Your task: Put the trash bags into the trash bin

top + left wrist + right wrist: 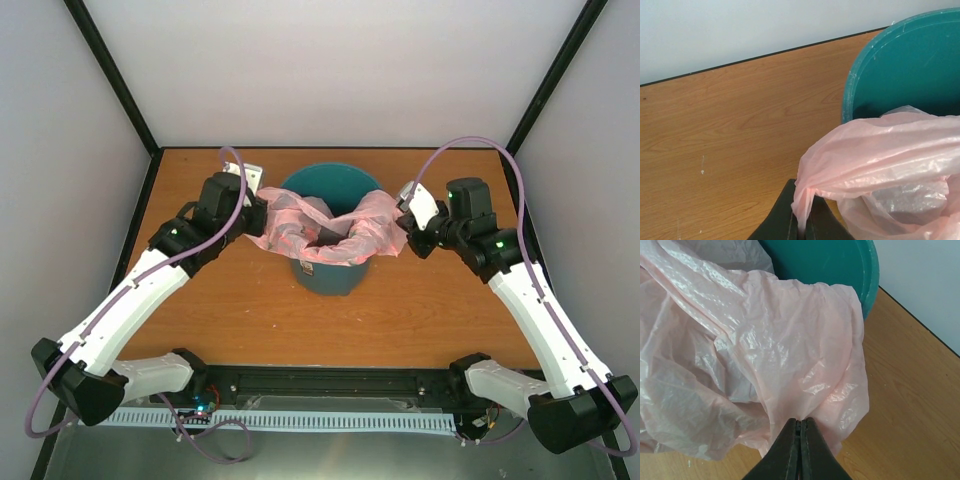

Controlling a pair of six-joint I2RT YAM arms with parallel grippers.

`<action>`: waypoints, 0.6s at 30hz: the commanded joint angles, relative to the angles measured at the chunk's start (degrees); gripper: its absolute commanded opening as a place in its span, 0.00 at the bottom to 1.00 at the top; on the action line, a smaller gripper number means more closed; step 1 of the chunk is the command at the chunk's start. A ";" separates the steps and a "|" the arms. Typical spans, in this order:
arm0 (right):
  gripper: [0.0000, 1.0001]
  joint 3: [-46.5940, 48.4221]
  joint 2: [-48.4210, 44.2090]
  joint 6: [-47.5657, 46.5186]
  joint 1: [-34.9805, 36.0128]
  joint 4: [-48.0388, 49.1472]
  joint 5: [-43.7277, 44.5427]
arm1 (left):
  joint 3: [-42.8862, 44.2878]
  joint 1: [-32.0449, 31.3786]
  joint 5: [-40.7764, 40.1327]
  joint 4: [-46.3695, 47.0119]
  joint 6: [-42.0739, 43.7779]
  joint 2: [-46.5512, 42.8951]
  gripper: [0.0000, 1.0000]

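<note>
The teal trash bin (330,180) stands upright at the middle back of the table. The pink trash bag (330,228) hangs stretched across the bin's mouth, sagging into it. My left gripper (252,215) is shut on the bag's left edge, beside the bin's left rim. My right gripper (403,228) is shut on the bag's right edge, beside the bin's right rim. In the left wrist view the bag (890,160) is bunched between my fingers (785,220), with the bin (910,65) behind it. In the right wrist view the bag (765,350) covers most of the bin (840,265).
The wooden table (240,310) is bounded by white walls at the back and sides. A small white label (307,267) shows on the bin's near side. Purple cables loop over both arms.
</note>
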 commanded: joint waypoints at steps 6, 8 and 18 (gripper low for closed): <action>0.39 -2.57 -5.61 0.44 -0.72 2.98 0.05 | -0.26 0.89 -0.86 1.62 -1.05 -1.97 0.01; 0.55 -4.31 -7.00 -0.19 -0.70 3.81 0.27 | -0.38 0.91 -0.73 1.76 -1.03 -2.08 0.01; 0.55 -3.01 -0.17 -0.17 -0.70 6.13 2.31 | -0.04 1.20 -2.68 1.67 -1.50 -0.31 0.01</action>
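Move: The trash bag's right end lies right at my right fingertips, its middle about 2 cm ahead, 4 cm to the left and 2 cm below. The bag's mouth sags some 15 cm to the left, level fore and aft and 5 cm lower. The trash bin's middle is roughly 15 cm left, 6 cm ahead and 16 cm down. From my left hand, which pinches the bag's other end, that right end is about 25 cm right, 2 cm back and 3 cm below. I open my shut right fingers more than halfway while backing off about 1.5 cm and lifting 1 cm from the bag's right end. Then I come forward again and sink some 2 cm, so the open jaws straddle its loose edge. My left hand keeps its pinch on the other end, almost still. ##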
